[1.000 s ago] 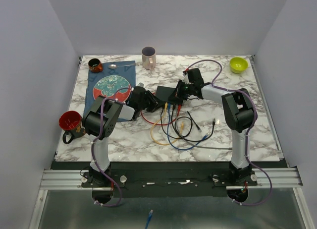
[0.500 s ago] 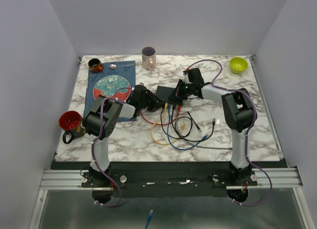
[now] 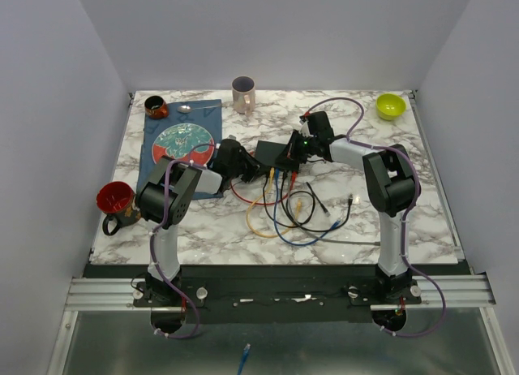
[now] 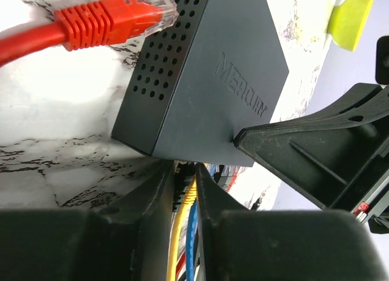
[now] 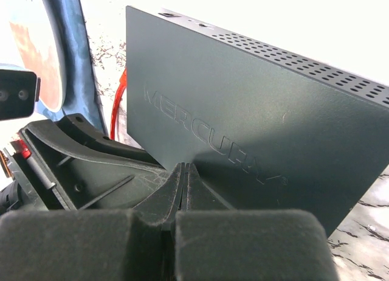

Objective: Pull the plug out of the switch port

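Observation:
The switch (image 3: 272, 153) is a flat black box (image 4: 206, 80) at mid-table, with yellow, blue and red cables leaving its near edge. My left gripper (image 3: 258, 174) reaches under that edge; its jaws (image 4: 185, 190) stand narrow and shut on the yellow plug (image 4: 189, 193), with a black ribbed boot squeezed in beside it. A loose red plug (image 4: 109, 19) lies by the switch's perforated side. My right gripper (image 3: 292, 153) is shut with nothing between its fingers, and its tips (image 5: 184, 171) press down on the switch's lid (image 5: 255, 129).
Loose cable loops (image 3: 292, 213) spread over the marble in front of the switch. A plate (image 3: 183, 141) on a blue cloth lies to the left, a red mug (image 3: 115, 200) at the left edge, a pink mug (image 3: 243, 93) at the back, a green bowl (image 3: 390, 105) back right.
My left gripper has crept toward the switch's near edge and its jaws have narrowed around the yellow plug. The right arm and the switch have not moved.

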Controlling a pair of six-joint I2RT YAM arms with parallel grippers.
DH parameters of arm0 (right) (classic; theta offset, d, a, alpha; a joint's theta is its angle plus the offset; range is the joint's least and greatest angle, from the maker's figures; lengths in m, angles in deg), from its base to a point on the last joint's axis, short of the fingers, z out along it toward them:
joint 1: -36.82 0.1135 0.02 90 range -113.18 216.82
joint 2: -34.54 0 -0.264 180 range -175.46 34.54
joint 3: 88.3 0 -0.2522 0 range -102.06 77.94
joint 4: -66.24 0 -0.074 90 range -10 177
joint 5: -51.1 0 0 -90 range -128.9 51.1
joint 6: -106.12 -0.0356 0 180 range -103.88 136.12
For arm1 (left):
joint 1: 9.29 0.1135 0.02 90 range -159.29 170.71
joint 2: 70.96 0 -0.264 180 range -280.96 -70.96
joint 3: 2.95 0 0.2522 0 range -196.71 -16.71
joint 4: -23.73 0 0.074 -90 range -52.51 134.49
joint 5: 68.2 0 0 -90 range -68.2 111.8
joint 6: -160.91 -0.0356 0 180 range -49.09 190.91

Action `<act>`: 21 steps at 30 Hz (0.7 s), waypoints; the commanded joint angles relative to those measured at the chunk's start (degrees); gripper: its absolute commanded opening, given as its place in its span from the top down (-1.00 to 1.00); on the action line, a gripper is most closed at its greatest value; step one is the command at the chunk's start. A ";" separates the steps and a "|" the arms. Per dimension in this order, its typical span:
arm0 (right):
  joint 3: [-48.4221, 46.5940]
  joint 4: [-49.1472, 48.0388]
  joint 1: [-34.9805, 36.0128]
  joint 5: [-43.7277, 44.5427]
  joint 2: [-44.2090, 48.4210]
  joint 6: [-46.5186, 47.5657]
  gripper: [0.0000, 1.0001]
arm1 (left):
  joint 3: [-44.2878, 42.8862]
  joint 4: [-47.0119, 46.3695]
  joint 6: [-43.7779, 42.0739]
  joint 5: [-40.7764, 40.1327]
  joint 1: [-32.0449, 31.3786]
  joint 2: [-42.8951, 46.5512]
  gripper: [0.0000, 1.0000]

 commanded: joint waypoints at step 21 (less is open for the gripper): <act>7.39 2.25 4.41 6.04 6.97 4.87 0.99 | 1.31 3.80 -1.81 -2.01 1.18 -1.54 1.00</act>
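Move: The leftmost black plug, still in the switch's near side, sits right between the left hand's open fingertips, about 1 cm ahead and level sideways. From that hand the yellow plug is about 2 cm to the right and 1 cm ahead, and the switch's middle some 6 cm ahead and 5 cm right. From the right hand's shut tips, on the switch's top near its front edge, the black plug lies about 5 cm left, 2 cm back and 2 cm lower. The left hand stays in place at the switch's near side and shuts its part-open fingers almost fully on the leftmost black plug, pinching it beside the yellow one, with no pull yet. The right hand first keeps its shut fingertips on the switch's top, then lifts off and draws back about 3 cm while rising some 1.5 cm, past the front edge towards the row of plugs, drifting slightly right and then left, its wrist tilting up about 5 degrees. ##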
